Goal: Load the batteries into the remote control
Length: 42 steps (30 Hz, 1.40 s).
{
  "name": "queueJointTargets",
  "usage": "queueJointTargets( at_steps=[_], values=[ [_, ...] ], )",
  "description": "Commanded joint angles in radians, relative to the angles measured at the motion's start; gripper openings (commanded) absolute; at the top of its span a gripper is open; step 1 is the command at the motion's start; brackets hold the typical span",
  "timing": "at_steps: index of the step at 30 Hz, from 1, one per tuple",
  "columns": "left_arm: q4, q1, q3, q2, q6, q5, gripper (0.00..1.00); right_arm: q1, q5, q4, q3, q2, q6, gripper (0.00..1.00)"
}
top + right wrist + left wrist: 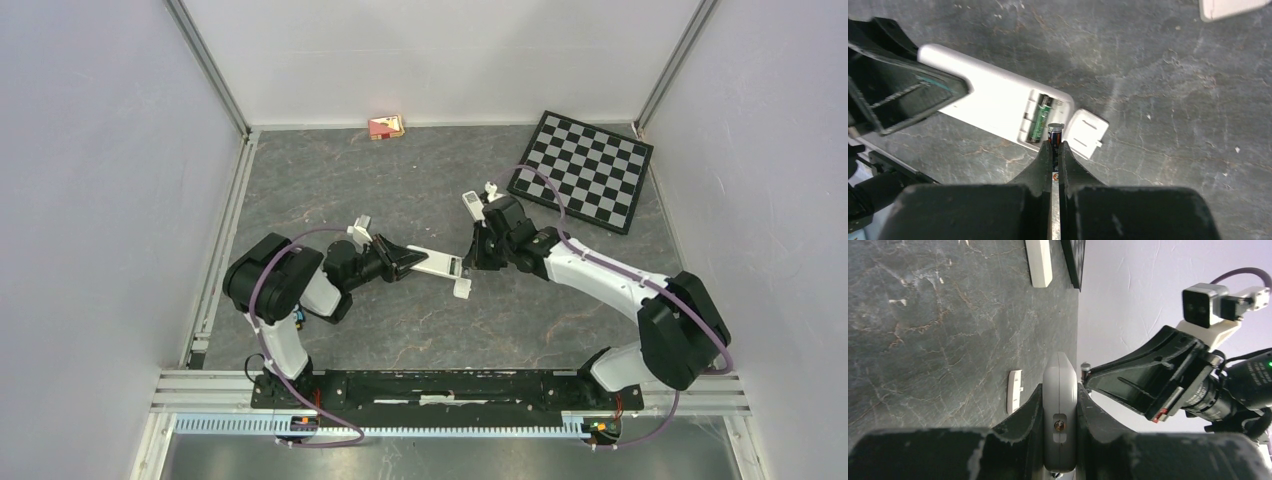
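My left gripper point(408, 262) is shut on the white remote point(436, 265) and holds it by its sides; in the left wrist view point(1060, 390) the remote point(1060, 380) shows edge on. In the right wrist view the remote point(998, 107) lies back up with its battery bay open, and one green-labelled battery point(1041, 116) sits in the bay. My right gripper point(1054, 146) is shut on a dark battery point(1055, 136), whose tip is at the bay's end. The loose white battery cover point(1087, 133) lies on the table beside that end. The right gripper point(470, 262) hangs over the remote's end.
A second white slab point(1038, 262) lies further back, near a checkerboard point(582, 170) at the back right. A small red box point(386, 127) sits against the back wall. The cover also shows in the top view point(461, 290). Walls close in left, right and back.
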Motion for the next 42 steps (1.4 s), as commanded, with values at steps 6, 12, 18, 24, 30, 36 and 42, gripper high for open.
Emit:
queueJointTargets(
  at_steps=[6,12,18,24,30,36,42],
  values=[
    [0.119,-0.002,0.019,0.042,-0.062,-0.031,0.02,0.016,-0.024,0.044,0.072,0.041,0.029,0.00],
    [0.129,-0.003,0.025,0.045,-0.071,-0.031,0.02,0.020,-0.036,0.058,0.062,0.064,0.047,0.03],
    [0.144,-0.002,0.020,0.044,-0.079,-0.030,0.02,0.022,-0.043,0.073,0.043,0.080,0.068,0.06],
    [0.156,-0.002,0.014,0.044,-0.080,-0.040,0.02,0.022,-0.033,0.055,0.036,0.078,0.096,0.14],
    [0.162,-0.002,0.010,0.043,-0.082,-0.047,0.02,0.022,-0.030,0.062,0.015,0.072,0.136,0.23],
    [0.166,-0.003,0.006,0.041,-0.082,-0.048,0.02,0.022,-0.010,0.080,0.000,0.050,0.168,0.19],
    [0.169,-0.003,0.000,0.036,-0.083,-0.043,0.02,0.022,-0.004,0.106,0.009,0.006,0.158,0.45]
  ],
)
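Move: The right hand already holds the second battery by one end. The empty slot in the remote control's open compartment lies about 3 cm to its left, 1 cm ahead and 2 cm below. The green battery already loaded is about 1 cm left of that slot. On the table some 8 cm down, the battery cover is about 7 cm back and 1 cm left, and the second remote about 11 cm ahead and 4 cm right. From the left hand, gripping the remote, the slot is roughly 10 cm right and 2 cm back. The right hand lifts the battery about 1 cm, then works it left and down over the compartment's rim, ending roughly 2.5 cm left of its start, to lay the battery in the free slot beside the green one. Hardly travelling any more, it opens its fingers a good third of full width, letting go as the wrist tilts 5 to 10 degrees, while the left hand keeps its grip on the remote control. ##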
